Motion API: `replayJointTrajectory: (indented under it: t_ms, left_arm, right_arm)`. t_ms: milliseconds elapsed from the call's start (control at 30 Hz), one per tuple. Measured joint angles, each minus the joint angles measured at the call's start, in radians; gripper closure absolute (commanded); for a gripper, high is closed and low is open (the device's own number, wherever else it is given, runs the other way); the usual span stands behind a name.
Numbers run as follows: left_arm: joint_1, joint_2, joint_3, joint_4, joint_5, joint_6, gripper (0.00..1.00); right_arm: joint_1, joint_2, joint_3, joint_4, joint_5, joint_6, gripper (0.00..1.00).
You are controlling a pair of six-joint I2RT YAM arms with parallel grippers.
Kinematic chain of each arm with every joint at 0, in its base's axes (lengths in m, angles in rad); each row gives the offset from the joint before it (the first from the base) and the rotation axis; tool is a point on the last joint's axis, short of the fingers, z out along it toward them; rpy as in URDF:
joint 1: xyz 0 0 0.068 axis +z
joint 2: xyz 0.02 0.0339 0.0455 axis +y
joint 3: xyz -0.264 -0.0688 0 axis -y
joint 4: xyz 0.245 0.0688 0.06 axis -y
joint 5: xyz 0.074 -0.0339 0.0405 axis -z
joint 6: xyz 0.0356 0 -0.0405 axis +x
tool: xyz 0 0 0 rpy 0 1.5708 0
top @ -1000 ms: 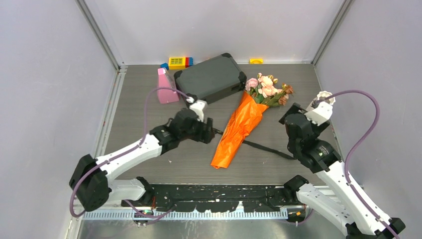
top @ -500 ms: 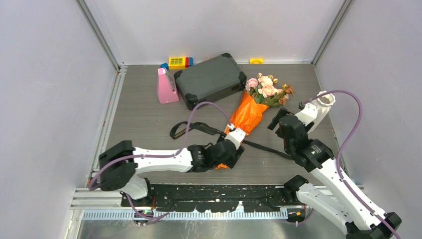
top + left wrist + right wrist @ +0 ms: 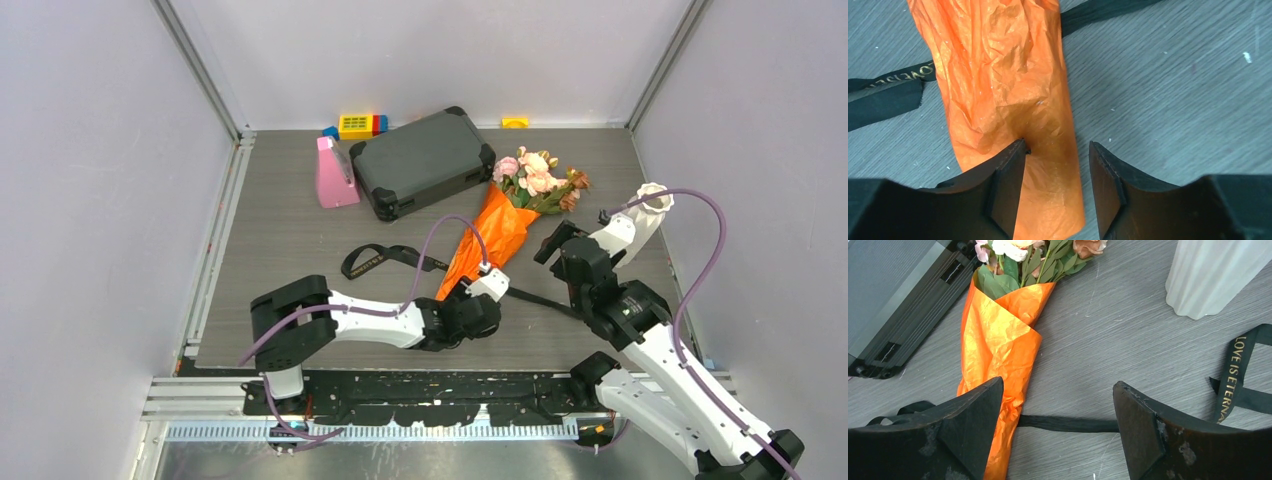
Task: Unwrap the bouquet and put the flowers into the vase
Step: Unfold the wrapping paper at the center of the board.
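Observation:
The bouquet (image 3: 490,235) lies slanted on the table, a crinkled orange paper cone (image 3: 1003,85) (image 3: 995,340). Pink roses and green leaves, the flowers (image 3: 540,178) (image 3: 1033,257), stick out of its wide far end. A black printed ribbon (image 3: 375,258) (image 3: 888,92) (image 3: 1068,423) lies loose, running under the cone. My left gripper (image 3: 468,318) (image 3: 1057,150) is open over the cone's narrow tail, one finger over the paper, the other beside its edge. My right gripper (image 3: 560,245) (image 3: 1058,390) hangs wide open above the ribbon, right of the cone. The white vase (image 3: 650,205) (image 3: 1213,275) stands behind it.
A dark grey case (image 3: 425,160) (image 3: 898,300) lies at the back, touching the flowers' left side. A pink wedge (image 3: 335,175) stands left of it. Coloured toy bricks (image 3: 360,125) and a yellow piece (image 3: 515,122) sit by the back wall. Walls close in both sides.
My left arm has swung from the ribbon's left end to the cone's narrow tail, its jaws narrowing. The ribbon's loop now lies loose left of the cone. The right gripper shifted slightly left.

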Motion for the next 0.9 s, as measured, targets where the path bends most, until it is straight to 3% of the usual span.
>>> replayJointTrajectory:
  t_ms: [300,700,900]
  left_arm:
    - [-0.005,0.045,0.002,-0.003,-0.079,0.021,0.63]
    - [-0.008,0.050,0.002,-0.004,-0.083,-0.016,0.99]
    - [-0.004,-0.020,-0.018,-0.042,-0.080,-0.048,1.00]
  right_arm:
    - [0.000,-0.001,-0.017,0.030,-0.019,0.005,0.14]
    - [0.000,0.016,-0.028,0.042,-0.028,0.026,0.12]
    - [0.000,0.047,-0.030,0.049,-0.066,0.034,0.12]
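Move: Right under the left fingers, about 2 cm lower and 2 cm to the left, lies the loose lower end of the orange wrapping paper. Seen from that hand, the flowers are some 27 cm ahead and 15 cm right, the ribbon loop about 10 cm ahead and 18 cm left, and the ribbon tail roughly 3 cm ahead and 15 cm right. For the right hand, that paper end is about 12 cm back, 17 cm left and 15 cm down. Settling about 1.5 cm down and 1 cm forward and left onto the paper's lower end, the left hand closes its half-open fingers fully and pinches a fold near the right edge, then starts to lift it about 1.5 cm, drifting slightly left. The right hand, wide open, eases some 2 cm left and down towards the paper. ##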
